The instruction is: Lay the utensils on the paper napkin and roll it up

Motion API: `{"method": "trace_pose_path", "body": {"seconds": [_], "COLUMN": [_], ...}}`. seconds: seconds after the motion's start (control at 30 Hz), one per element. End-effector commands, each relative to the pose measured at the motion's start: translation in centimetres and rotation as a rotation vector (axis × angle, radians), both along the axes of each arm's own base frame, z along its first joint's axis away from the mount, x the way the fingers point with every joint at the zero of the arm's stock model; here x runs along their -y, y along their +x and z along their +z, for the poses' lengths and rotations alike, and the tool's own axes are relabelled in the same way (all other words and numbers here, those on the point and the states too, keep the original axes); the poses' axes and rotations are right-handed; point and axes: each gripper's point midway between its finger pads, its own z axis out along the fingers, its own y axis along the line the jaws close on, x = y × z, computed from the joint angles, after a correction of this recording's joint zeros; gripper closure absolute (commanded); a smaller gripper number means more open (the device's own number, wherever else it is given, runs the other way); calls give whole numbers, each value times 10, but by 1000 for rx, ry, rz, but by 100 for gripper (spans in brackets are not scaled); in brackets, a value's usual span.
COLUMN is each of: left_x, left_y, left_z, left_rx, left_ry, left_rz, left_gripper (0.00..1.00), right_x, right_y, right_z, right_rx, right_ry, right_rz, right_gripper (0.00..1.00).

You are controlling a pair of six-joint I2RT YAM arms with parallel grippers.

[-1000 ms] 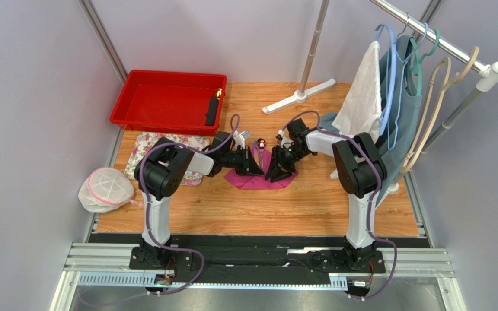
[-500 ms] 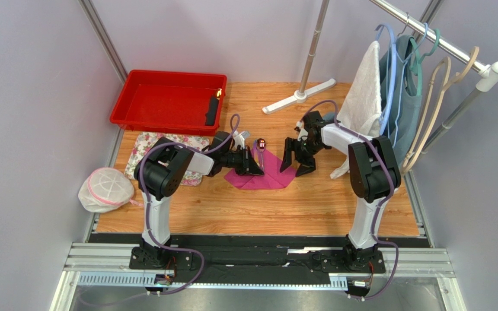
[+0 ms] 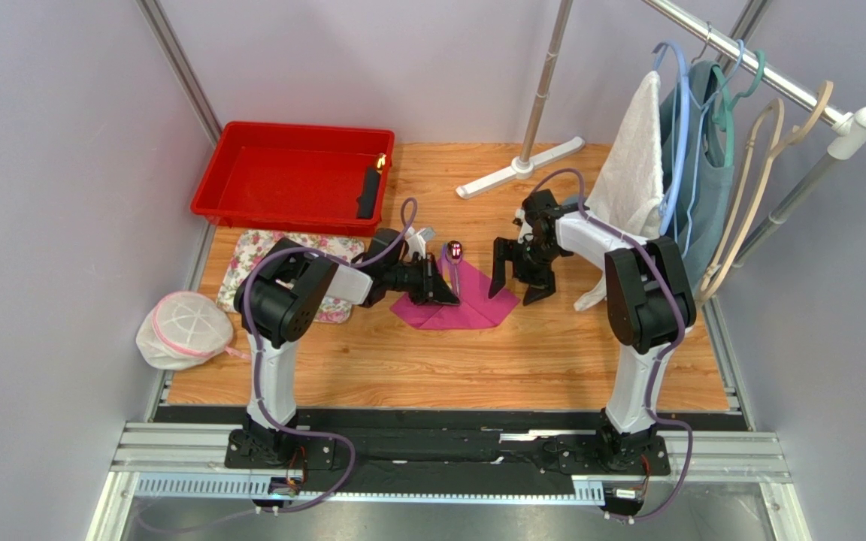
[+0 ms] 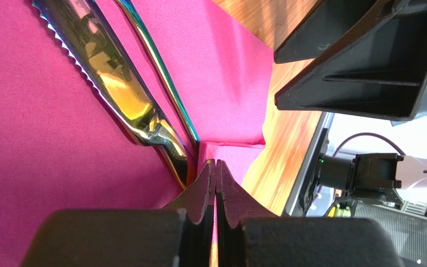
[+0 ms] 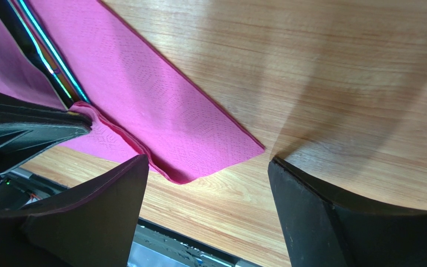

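The magenta paper napkin (image 3: 457,307) lies partly folded on the wooden table, with the utensils on it. A shiny knife (image 4: 115,83) and a thinner piece (image 4: 160,64) show in the left wrist view, and a spoon tip (image 3: 453,249) sticks out at the far edge. My left gripper (image 3: 447,291) (image 4: 216,163) is shut, its tips pinching a raised fold of the napkin (image 4: 232,153) beside the knife handle. My right gripper (image 3: 513,282) (image 5: 207,161) stands wide open astride the napkin's right corner (image 5: 221,150), with nothing in its grip.
At the back left stands a red tray (image 3: 240,192) holding a black object (image 3: 369,194). A floral cloth (image 3: 248,254) and a white mesh bag (image 3: 186,329) lie at the left. A clothes rack with hangers and garments (image 3: 692,135) stands at the right, its base (image 3: 522,166) behind the napkin.
My right gripper has opened, let go of the napkin's right side and pulled back to the right. The left gripper has stayed shut in place.
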Motion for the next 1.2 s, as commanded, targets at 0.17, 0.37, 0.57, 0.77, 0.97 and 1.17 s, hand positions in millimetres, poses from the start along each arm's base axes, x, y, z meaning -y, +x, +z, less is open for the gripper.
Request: {"method": "trace_pose_path", "body": {"seconds": [0.17, 0.37, 0.57, 0.77, 0.97, 1.17], "left_x": [0, 0, 0, 0, 0, -1], "left_y": [11, 11, 12, 12, 13, 14], "left_z": [1, 1, 1, 1, 2, 2], "left_rx": [45, 44, 42, 43, 47, 46], "left_ry": [-7, -5, -6, -6, -7, -8], "left_rz": [9, 10, 11, 11, 10, 12], "left_gripper": [99, 99, 99, 99, 99, 99], "right_x": [10, -19, -41, -58, -69, -63], "right_y": [9, 5, 5, 8, 2, -4], "right_z": [-11, -13, 1, 27, 45, 31], "right_rx": [35, -31, -61, -42, -52, -89], "right_ry": [-64, 79, 223, 354, 451, 400], "right_rz": [0, 18, 22, 23, 17, -5], "right_gripper": [13, 18, 28, 39, 45, 43]}}
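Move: The napkin's right corner flap lies between the right hand's open fingers, about 1 cm below the hand point, its tip beside the outer finger. The utensils' middle is some 10 cm to this hand's left and 5 cm farther out. From the left hand, the corner flap is about 9 cm to the right and level with it; the utensils' middle is roughly 5 cm ahead and 1 cm left, and the napkin's front fold is right under its fingertips, 1 cm back. The right hand's outer finger catches the napkin's corner and pushes it inward, travelling about 6 cm left towards the utensils and the left hand, and rising some 2 cm late on. Its fingers close part way, from wide to about half open, while the wrist tilts some 20 degrees so they point more to the left. The left hand stays still, its shut fingertips kept on the front fold beside the handles. ##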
